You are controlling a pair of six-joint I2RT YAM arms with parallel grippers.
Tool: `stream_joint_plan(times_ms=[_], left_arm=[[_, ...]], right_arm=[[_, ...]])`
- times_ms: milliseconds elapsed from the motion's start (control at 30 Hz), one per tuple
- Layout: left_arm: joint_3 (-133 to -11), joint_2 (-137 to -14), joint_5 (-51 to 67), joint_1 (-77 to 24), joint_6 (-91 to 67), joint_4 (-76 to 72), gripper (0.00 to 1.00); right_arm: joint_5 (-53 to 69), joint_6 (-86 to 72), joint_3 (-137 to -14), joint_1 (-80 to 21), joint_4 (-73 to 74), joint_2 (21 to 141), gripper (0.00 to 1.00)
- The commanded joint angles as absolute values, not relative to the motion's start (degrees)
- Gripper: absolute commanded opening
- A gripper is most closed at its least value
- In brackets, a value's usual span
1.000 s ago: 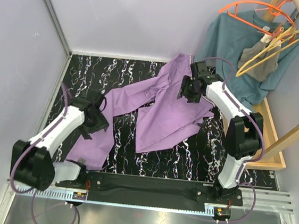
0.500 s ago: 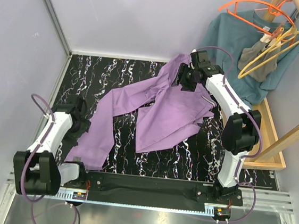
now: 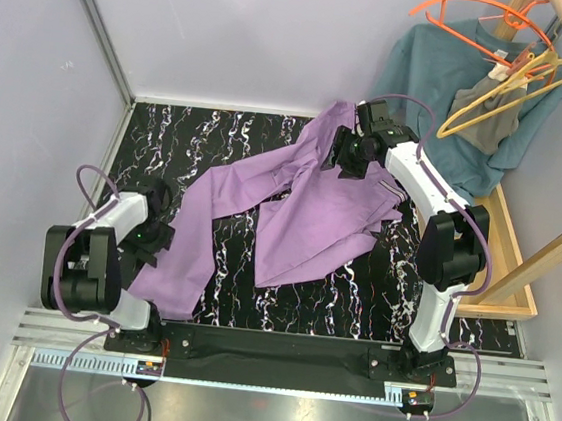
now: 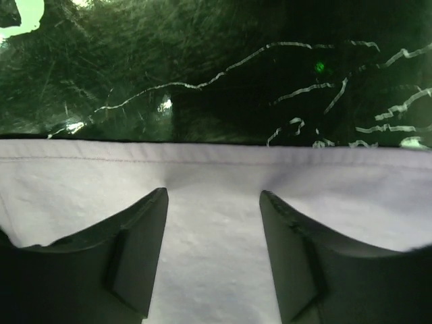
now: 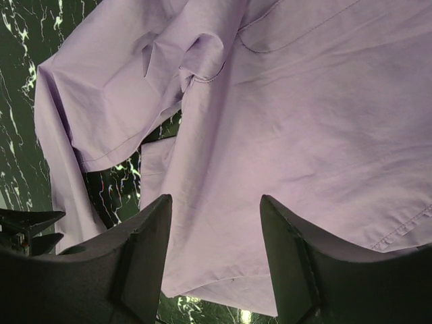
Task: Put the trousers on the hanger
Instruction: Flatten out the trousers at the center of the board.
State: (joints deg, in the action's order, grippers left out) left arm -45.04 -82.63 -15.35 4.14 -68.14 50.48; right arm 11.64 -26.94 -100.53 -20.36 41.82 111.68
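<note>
The lilac trousers [image 3: 301, 213] lie spread over the black marble table, one leg reaching down to the left. My left gripper [image 3: 155, 244] is low over that leg's end; in the left wrist view the left gripper [image 4: 213, 197] is open, with lilac cloth [image 4: 216, 256] under and between the fingers and the hem edge just ahead. My right gripper [image 3: 339, 159] hovers open above the trousers' upper part; the right wrist view shows the right gripper [image 5: 216, 201] over the folded cloth [image 5: 304, 121], holding nothing. The yellow hanger [image 3: 505, 91] hangs on the rack at the back right.
A teal shirt [image 3: 430, 80] and a small grey garment [image 3: 482, 116] hang on the wooden rack with orange hangers [image 3: 473, 10]. A wooden tray [image 3: 509, 257] stands at the right edge. Lilac walls close in the left and back.
The left arm has folded back toward its base, bringing its gripper down at the end of the trouser leg. The right gripper has shifted a little toward the back left over the trousers.
</note>
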Motion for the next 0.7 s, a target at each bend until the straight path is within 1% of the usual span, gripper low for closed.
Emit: stream_joint_plan(times_ms=[0,33,100,133,167,333,367,400,567,667], left_arm=[[-47.1,-84.6,-18.3,4.8,-70.4,48.6,0.57],[-46.9,-85.0,-18.2,5.0,-70.3,48.2,0.49],[-46.6,-86.2,-18.3,5.8,-70.1,47.3,0.43],[-46.5,-86.5,-18.3,6.1,-69.6,46.9,0.38],[-46.5,-86.9,-18.2,6.4,-69.3,46.6,0.31],[-47.5,-89.9,-18.1,8.2,-67.3,45.7,0.13],[-47.8,-90.5,-18.3,8.3,-66.6,45.6,0.02],[-49.1,-90.6,-19.6,8.7,-66.1,45.9,0.0],[-55.5,-91.1,-27.1,10.0,-61.9,49.1,0.0],[-60.7,-93.8,-30.6,13.4,-57.1,49.0,0.0]], right_arm=[[12.5,-26.2,-101.2,-20.7,41.0,109.6,0.62],[12.5,-26.1,-101.2,-20.8,41.0,109.7,0.62],[12.3,-25.9,-101.3,-20.8,41.1,109.8,0.62],[12.3,-26.0,-101.3,-20.8,41.1,109.9,0.62],[12.2,-26.0,-101.3,-20.8,41.2,110.0,0.62],[12.5,-25.9,-102.1,-20.8,41.3,111.3,0.62],[12.4,-25.8,-102.4,-20.8,41.3,111.5,0.62],[12.4,-25.8,-102.7,-20.8,41.4,112.1,0.62],[11.8,-26.2,-105.5,-20.9,42.6,114.2,0.62],[11.5,-27.2,-109.4,-20.8,44.6,116.1,0.62]])
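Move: The left gripper, pointing down and already open, hovers barely 1 cm over the lower trouser leg. The leg's outer edge to be pinched runs about 2 cm to its left and 1 cm ahead. That leg's bottom hem is centred some 13 cm back, 1 cm right; the leg's bend is roughly 17 cm ahead, 10 cm right. From the right hand the outer edge lies about 40 cm left, 22 cm back and 16 cm below. Ease the left gripper forward and left onto the outer edge of the trouser leg, sinking slightly while you shut the fingers fully on the cloth. With the edge pinched, drag it faster to the left and somewhat forward, about 5 cm, lifting by roughly a centimetre at the end and rolling the hand's left side up a few degrees. ##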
